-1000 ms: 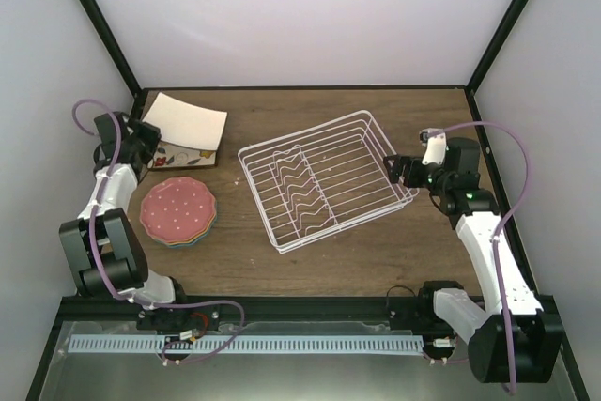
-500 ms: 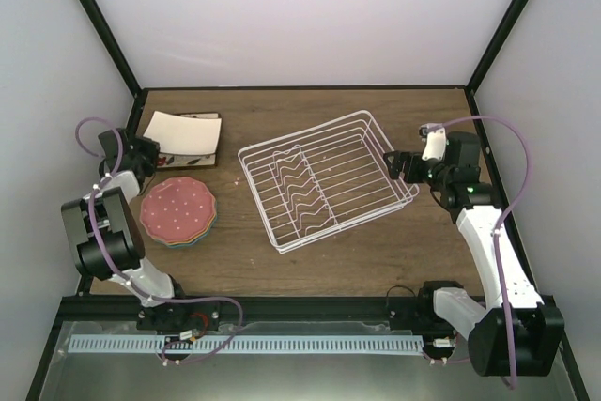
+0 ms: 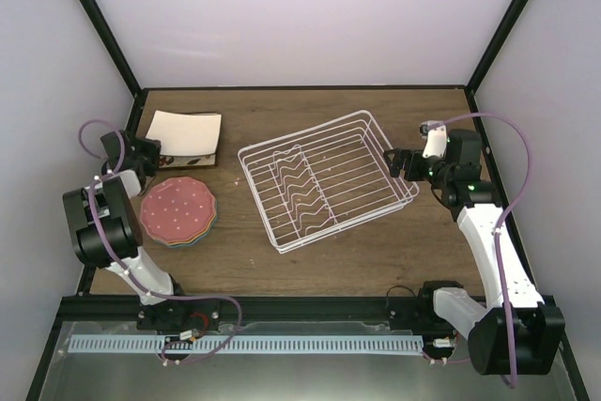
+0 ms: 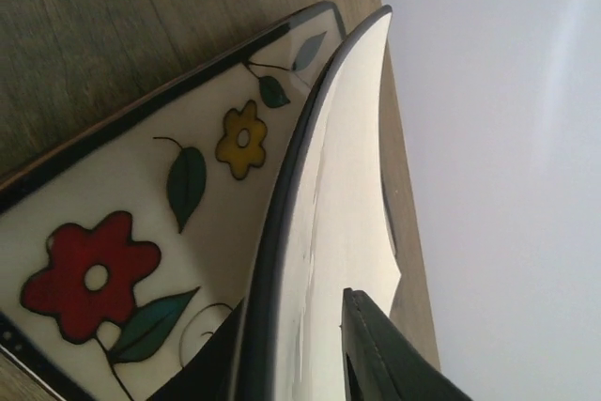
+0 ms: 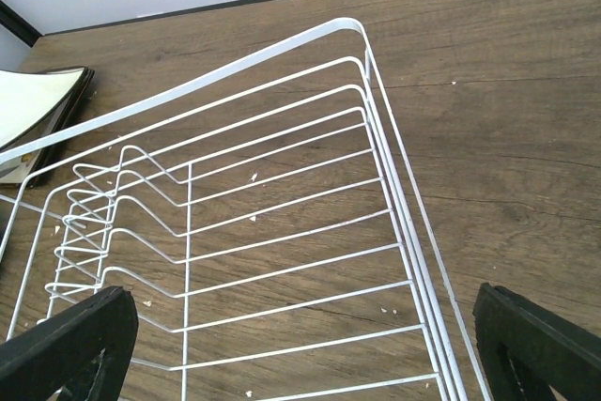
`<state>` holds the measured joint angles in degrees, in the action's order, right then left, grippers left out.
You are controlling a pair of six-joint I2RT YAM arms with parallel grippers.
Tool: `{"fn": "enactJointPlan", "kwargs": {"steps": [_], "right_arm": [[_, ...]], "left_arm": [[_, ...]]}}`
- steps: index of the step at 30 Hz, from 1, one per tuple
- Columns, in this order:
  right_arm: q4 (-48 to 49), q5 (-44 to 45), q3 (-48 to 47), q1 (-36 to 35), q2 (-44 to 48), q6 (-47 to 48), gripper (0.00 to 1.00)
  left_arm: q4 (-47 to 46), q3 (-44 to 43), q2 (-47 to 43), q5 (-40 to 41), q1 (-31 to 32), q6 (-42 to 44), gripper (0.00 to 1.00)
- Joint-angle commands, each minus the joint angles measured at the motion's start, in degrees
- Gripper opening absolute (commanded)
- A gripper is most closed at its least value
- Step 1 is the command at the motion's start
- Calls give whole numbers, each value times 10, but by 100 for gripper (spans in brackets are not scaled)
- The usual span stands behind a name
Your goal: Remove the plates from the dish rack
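The white wire dish rack [image 3: 346, 223] lies in the middle of the table with no plates in it. A plain cream square plate [image 3: 186, 131] rests on a floral square plate [image 3: 184, 159] at the back left. My left gripper [image 3: 150, 150] is at their left edge. In the left wrist view its jaws [image 4: 296, 363] stand either side of the cream plate's [image 4: 347, 185] dark rim, above the floral plate [image 4: 141, 232]; contact does not show. A stack of round plates, pink on top [image 3: 178, 210], lies nearby. My right gripper [image 3: 399, 168] hangs open over the rack's right end [image 5: 394, 166].
Black frame posts and white walls close in the table on the left, back and right. The left arm is folded tight against the left wall. A corner of the square plates [image 5: 33, 105] shows in the right wrist view beyond the rack.
The cream plate has come down but is still tilted over the floral plate. My left arm has lowered its gripper. The right arm has shifted only slightly.
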<state>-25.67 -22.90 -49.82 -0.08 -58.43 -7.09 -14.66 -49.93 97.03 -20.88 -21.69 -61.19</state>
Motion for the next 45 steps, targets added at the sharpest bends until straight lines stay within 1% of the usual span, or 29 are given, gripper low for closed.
{"fn": "enactJointPlan", "kwargs": {"steps": [1, 6, 12, 16, 23, 30, 37, 45], "right_arm": [[-10, 4, -23, 6, 10, 3, 100], [-14, 6, -23, 6, 13, 3, 100], [-14, 7, -23, 6, 13, 4, 100], [-14, 6, -25, 6, 11, 3, 100], [-16, 5, -26, 6, 12, 3, 100], [-17, 3, -24, 6, 15, 1, 100], [-18, -1, -23, 6, 18, -3, 100], [-20, 0, -21, 6, 21, -4, 100]], "left_arm": [[-47, -17, 14, -15, -4, -1, 26], [-34, -17, 26, -13, -5, 3, 34], [-12, -21, 38, -6, -6, -3, 51], [36, -37, 46, 4, -6, -8, 60], [140, -70, 51, 27, -6, -5, 64], [227, -89, 45, 52, -5, -25, 66], [269, -94, 48, 64, -5, -53, 71], [292, -96, 46, 57, 0, -88, 72]]}}
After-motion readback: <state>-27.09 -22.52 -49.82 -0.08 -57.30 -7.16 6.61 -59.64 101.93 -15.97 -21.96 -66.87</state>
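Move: The left hand has the last plate, a white-faced square one, by its left edge near the close corner. It is for the square-plate stack, whose middle lies about 2 cm ahead of that hand, 8 cm to its right and 6 cm below. The round-plate stack is some 19 cm back and 6 cm right, about 8 cm lower. From the idle right hand the square-plate stack is roughly 60 cm left, 10 cm ahead and 18 cm below. The left fingers let go of the white plate's left edge, spreading from barely open to about three-quarters while the hand sinks some 4 cm beside the square-plate stack. The hand then stops going down, tips its fingers about 15 degrees steeper and eases slightly back and left, the open fingers still around the edge. ##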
